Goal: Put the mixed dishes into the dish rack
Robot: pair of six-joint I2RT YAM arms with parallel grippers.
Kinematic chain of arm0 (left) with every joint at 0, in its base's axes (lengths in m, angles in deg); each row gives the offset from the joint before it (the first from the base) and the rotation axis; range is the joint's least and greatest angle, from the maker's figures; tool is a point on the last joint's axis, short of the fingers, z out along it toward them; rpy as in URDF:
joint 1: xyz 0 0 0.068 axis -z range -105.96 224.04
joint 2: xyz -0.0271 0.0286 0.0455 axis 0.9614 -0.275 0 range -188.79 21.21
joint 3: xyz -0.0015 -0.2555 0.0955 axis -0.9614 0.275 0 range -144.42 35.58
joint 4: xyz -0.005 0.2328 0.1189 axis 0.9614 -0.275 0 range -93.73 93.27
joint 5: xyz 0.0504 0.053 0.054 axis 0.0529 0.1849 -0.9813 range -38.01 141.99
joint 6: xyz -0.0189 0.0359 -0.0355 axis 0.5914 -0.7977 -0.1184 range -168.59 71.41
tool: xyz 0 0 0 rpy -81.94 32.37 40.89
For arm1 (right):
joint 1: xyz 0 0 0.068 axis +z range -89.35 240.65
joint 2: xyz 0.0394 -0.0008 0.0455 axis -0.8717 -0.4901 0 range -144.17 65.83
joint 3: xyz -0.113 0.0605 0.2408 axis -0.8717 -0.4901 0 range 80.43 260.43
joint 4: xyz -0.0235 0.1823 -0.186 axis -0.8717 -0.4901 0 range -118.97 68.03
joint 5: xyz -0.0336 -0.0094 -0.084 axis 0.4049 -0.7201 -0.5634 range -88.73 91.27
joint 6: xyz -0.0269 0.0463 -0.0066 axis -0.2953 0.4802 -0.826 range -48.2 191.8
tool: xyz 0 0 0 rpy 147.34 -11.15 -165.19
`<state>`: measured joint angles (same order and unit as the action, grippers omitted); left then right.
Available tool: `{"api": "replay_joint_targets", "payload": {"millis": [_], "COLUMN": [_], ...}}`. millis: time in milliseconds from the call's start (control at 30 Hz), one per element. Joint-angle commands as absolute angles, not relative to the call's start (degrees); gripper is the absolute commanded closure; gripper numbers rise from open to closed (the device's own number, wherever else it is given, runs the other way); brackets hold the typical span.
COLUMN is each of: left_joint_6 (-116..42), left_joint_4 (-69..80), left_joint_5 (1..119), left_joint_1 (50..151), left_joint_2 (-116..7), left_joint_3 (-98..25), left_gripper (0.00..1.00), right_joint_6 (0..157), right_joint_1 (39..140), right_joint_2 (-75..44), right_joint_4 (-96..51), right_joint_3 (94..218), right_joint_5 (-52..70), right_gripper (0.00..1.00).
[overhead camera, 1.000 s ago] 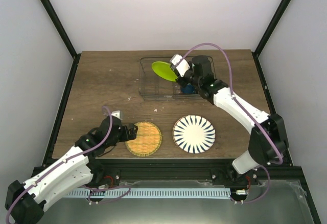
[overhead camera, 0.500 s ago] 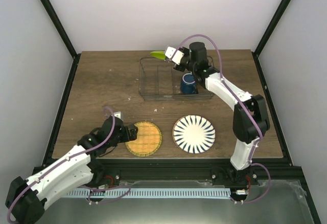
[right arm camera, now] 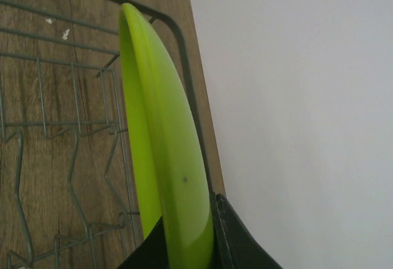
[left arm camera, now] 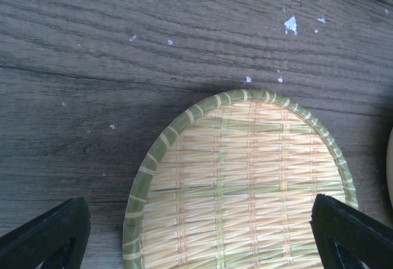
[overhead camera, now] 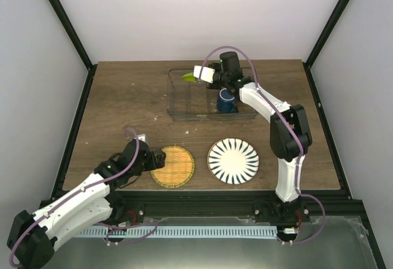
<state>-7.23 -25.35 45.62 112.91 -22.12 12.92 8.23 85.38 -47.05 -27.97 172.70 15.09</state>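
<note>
My right gripper [overhead camera: 198, 74] [right arm camera: 187, 247] is shut on the lime-green plate [overhead camera: 188, 78] [right arm camera: 163, 152]. It holds the plate on edge above the back left part of the dark wire dish rack [overhead camera: 184, 110] [right arm camera: 73, 140]. A dark blue mug [overhead camera: 226, 102] stands inside the rack on its right side. The white plate with dark-blue stripes [overhead camera: 233, 161] lies flat on the table in front of the rack. My left gripper [overhead camera: 161, 158] [left arm camera: 196, 247] is open above the left edge of a woven bamboo tray [overhead camera: 172, 166] [left arm camera: 245, 177] and not touching it.
The wooden table [overhead camera: 123, 103] ends at black frame posts [overhead camera: 80, 103] on the left and right, with white walls behind. The rack's back rim [right arm camera: 178, 42] runs close to the table's far edge. A few white specks [left arm camera: 290, 24] lie on the wood.
The right arm has carried the green plate from over the rack's middle to its back left and turned it edge-on. The left arm has stayed where it was.
</note>
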Motion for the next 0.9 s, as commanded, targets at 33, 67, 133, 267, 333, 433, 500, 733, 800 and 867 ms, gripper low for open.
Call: {"api": "replay_joint_targets", "payload": {"millis": [33, 67, 133, 267, 333, 433, 500, 733, 800, 867], "left_joint_6": [-6.2, -6.2, -6.2, -6.2, -6.3, -6.4, -6.4, -6.2, -5.4, -4.8], "left_joint_4": [-26.1, -26.3, -26.8, -26.9, -26.6, -25.9, -25.5, -25.0, -25.6, -26.9], "left_joint_5": [45.4, 45.4, 45.3, 45.4, 45.6, 46.0, 46.2, 46.8, 46.7, 46.1], "left_joint_1": [112.5, 112.5, 112.4, 112.1, 111.9, 111.6, 111.6, 111.6, 111.5, 111.5], "left_joint_2": [-21.0, -20.9, -21.0, -21.3, -21.6, -22.4, -23.1, -24.3, -24.6, -24.7], "left_joint_3": [13.3, 13.3, 13.2, 13.4, 13.5, 13.6, 13.7, 15.3, 15.8, 16.1], "left_gripper": [0.00, 0.00, 0.00, 0.00, 0.00, 0.00, 0.00, 0.00, 0.00, 0.00], "right_joint_6": [5.5, 5.5, 5.4, 5.5, 5.5, 5.6, 5.7, 6.2, 6.3, 6.5], "right_joint_1": [84.7, 84.6, 84.6, 84.6, 84.6, 84.6, 84.6, 84.6, 84.6, 84.6], "right_joint_2": [-49.2, -49.8, -50.8, -52.9, -53.7, -54.5, -54.6, -54.5, -54.3, -53.7], "right_joint_4": [-28.2, -28.1, -27.6, -27.8, -28.1, -28.4, -28.2, -26.5, -26.0, -25.9], "right_joint_3": [176.3, 176.5, 176.8, 177.8, 178.0, 178.2, 177.9, 176.2, 175.7, 175.3], "right_joint_5": [14.7, 14.6, 14.4, 14.2, 14.3, 13.9, 13.8, 13.7, 13.6, 13.4], "right_gripper": [0.99, 0.99, 0.99, 0.99, 0.99, 0.98, 0.91, 0.67, 0.58, 0.52]}}
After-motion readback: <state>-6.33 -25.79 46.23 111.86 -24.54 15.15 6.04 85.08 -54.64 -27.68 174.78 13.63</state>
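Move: The right hand already holds the green plate above the left half of the dish rack; the plate's slot lies some 4 cm ahead, 3 cm left and 11 cm below. From this hand the blue mug is about 13 cm right and 4 cm back, the white bowl roughly 18 cm right and 3 cm ahead. Under the open left hand, some 7 cm down, the woven mat's middle is 4 cm right and 1 cm ahead, the striped plate about 25 cm right and 3 cm ahead. Downward goes the right hand, about 6 cm and drifting slightly forward, lowering the green plate on edge between the rack's wires; there it stops and the fingers open nearly halfway, one coming clear of the plate. Late on, the left hand, fingers still wide open, sinks some 3 cm towards the left part of the woven mat, edging a little left and back. ##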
